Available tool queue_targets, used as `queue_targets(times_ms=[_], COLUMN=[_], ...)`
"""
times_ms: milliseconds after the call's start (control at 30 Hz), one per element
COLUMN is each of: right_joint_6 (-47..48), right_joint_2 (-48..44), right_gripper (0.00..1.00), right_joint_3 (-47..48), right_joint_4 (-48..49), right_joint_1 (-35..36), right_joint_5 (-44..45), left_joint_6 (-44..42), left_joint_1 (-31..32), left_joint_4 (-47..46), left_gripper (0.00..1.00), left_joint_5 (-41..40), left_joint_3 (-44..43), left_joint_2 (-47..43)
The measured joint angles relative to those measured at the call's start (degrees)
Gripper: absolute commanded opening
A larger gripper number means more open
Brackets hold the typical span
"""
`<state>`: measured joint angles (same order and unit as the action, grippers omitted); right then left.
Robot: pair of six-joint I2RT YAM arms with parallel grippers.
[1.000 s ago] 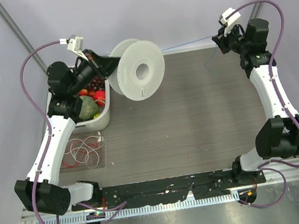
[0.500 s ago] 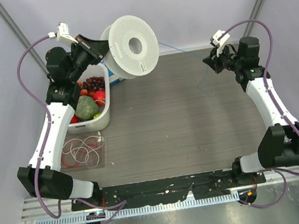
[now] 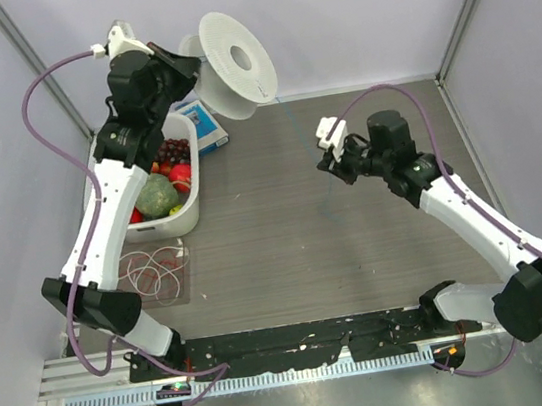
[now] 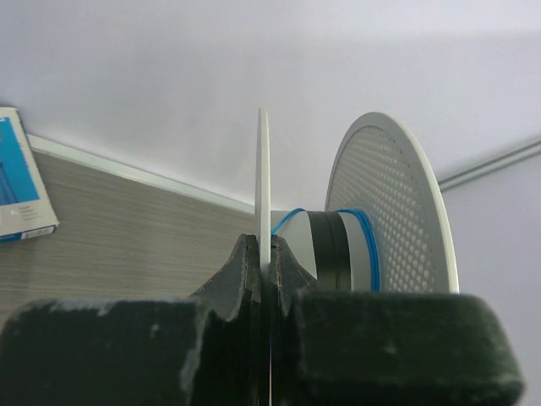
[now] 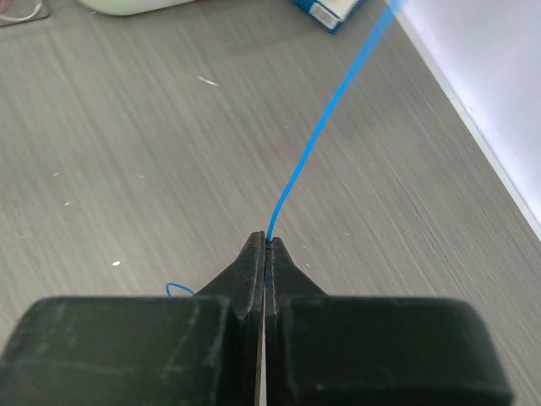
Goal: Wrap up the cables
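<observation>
My left gripper [image 3: 193,65] is raised at the back left and shut on the near flange of a white perforated spool [image 3: 228,37]. In the left wrist view the fingers [image 4: 245,271] pinch that thin flange edge-on, and blue cable [image 4: 365,222] is wound on the spool's hub. My right gripper [image 3: 331,158] is over the middle of the table, shut on the hair-thin blue cable [image 5: 321,127], which runs up and away toward the spool. A short blue tail [image 5: 179,290] curls out behind the fingers. Red and white cables [image 3: 155,272] lie looped at the left.
A white bin [image 3: 168,225] of fruit and vegetables stands at the left under my left arm. A blue and white box [image 3: 205,129] lies beside it at the back, and it also shows in the right wrist view [image 5: 330,10].
My left gripper has lifted the spool higher toward the back and turned it. My right gripper has swung from the far right corner to the table's middle, still pinching the blue cable.
</observation>
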<state>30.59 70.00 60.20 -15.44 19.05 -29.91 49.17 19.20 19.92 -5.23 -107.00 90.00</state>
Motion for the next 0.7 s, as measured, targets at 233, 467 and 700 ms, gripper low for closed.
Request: queue_targets(times_ms=[233,467,700], right_joint_6=[3.91,9.57,17.62], right_joint_2=[-1.38,-1.18,1.81], right_gripper=[0.01,0.01,0.01], right_joint_3=[1.29,6.97,15.39], right_joint_4=[-5.29,-9.14,-11.15], right_joint_1=[14.84,26.29,27.08], right_joint_5=[7.08,12.59,15.65], left_joint_6=[-6.95,-14.75,-20.9], left_joint_1=[7.5,12.92,15.72], left_joint_4=[4.83,7.02,7.45], left_gripper=[0.0,0.0,0.0], left_joint_5=[-13.25,-19.28,-17.42], left_joint_3=[-5.35,-7.15,-5.29], left_joint_2=[4.17,10.03,11.98])
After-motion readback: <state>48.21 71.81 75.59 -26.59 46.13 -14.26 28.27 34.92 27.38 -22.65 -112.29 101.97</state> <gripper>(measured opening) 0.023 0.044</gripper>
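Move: My right hand holds the blue cable; the spool it is to go round is some 18 cm ahead, 18 cm left and about 17 cm higher. My left hand pinches the spool's flange, so the spool's middle is about 6 cm ahead, 5 cm right and 5 cm below that hand. From the left hand the blue box is roughly 13 cm ahead, 6 cm left, the fruit basket 3 cm ahead, 23 cm left, both 40-odd cm down. Still pinching the cable, I sweep my right hand about 11 cm left and 9 back, nearly level at first, then lift it some 7 cm and start forward again, fingers tipping up and turning counter-clockwise. Meanwhile my left hand carries the spool right and down towards it, rolling some 30 degrees, left side up. ##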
